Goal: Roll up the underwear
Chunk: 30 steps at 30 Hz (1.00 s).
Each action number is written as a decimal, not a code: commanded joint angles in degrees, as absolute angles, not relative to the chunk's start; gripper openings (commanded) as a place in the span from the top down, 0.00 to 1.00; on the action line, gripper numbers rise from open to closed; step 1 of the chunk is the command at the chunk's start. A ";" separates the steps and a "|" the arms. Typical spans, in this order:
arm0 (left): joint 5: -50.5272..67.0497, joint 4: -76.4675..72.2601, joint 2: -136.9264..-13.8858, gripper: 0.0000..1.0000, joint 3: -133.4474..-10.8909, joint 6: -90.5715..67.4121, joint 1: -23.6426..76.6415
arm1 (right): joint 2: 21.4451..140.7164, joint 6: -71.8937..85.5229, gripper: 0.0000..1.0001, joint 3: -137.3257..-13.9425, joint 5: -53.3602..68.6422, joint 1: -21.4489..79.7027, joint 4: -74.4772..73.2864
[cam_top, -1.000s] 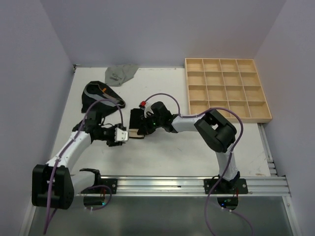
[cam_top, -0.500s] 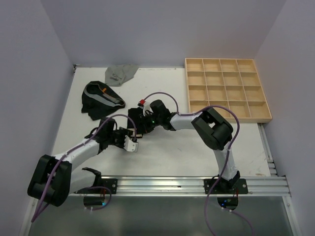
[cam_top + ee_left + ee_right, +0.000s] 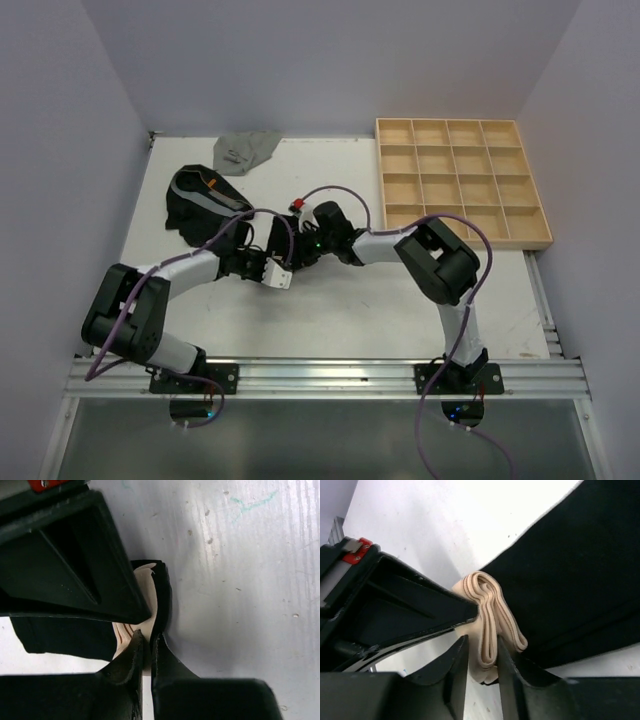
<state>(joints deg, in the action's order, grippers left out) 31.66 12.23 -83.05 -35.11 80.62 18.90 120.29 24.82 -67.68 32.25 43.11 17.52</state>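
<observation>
Black underwear with a tan waistband [image 3: 490, 610] lies folded mid-table, caught between both grippers [image 3: 276, 247]. My left gripper [image 3: 149, 641] is shut, pinching the underwear's edge where the tan band [image 3: 146, 592] meets the black cloth [image 3: 65, 637]. My right gripper [image 3: 482, 642] has its jaws parted, one on each side of the folded waistband, which lies loosely between them. In the top view the left gripper [image 3: 279, 274] and the right gripper [image 3: 292, 250] meet nose to nose. More black underwear with a grey waistband [image 3: 200, 200] sits heaped at the back left. A plain grey one [image 3: 245, 150] lies beyond it.
A wooden grid tray [image 3: 460, 180] stands at the back right. Purple walls close in the table on the left, back and right. A metal rail [image 3: 330, 375] with the arm bases runs along the near edge.
The left arm swung in from the left to meet the right gripper, and its jaws closed on the underwear's edge. The right gripper's jaws parted around the waistband.
</observation>
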 commanded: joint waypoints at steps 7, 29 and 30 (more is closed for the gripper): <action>32.34 46.18 -93.93 1.00 -49.20 80.95 19.34 | 98.46 21.63 0.43 -53.71 19.78 39.20 12.40; 46.32 73.83 -131.04 1.00 -82.26 68.65 14.77 | 88.58 -1.91 0.46 -48.51 6.33 55.10 10.54; 45.88 73.39 -131.04 1.00 -82.27 68.21 14.77 | 89.90 -3.76 0.46 -49.65 6.24 55.28 11.85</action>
<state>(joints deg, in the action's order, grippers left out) 55.11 77.91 -127.09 -82.98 71.22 14.63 86.35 3.46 -46.13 9.96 54.59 7.07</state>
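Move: The left fingers are shut on the tan waistband end of the underwear; its middle is about 1 cm ahead and 2 cm right of the left hand. From the right hand, whose part-open fingers are around the rolled band, that middle is roughly 2 cm left and 1 cm back. The underwear body spreads about 6 cm ahead and 4 cm right of the left hand, with the black clothing pile some 14 cm ahead and 14 cm left of the left hand. Letting go of the rolled waistband, the right fingers open wider and the hand pulls right and up about 12 cm, then loops back and sinks about 5 cm with a slight return left, staying open. The left hand keeps its pinch on the band, swinging its fingers some 70 degrees to point back towards the base while shifting about 4 cm back and 3 cm right. ##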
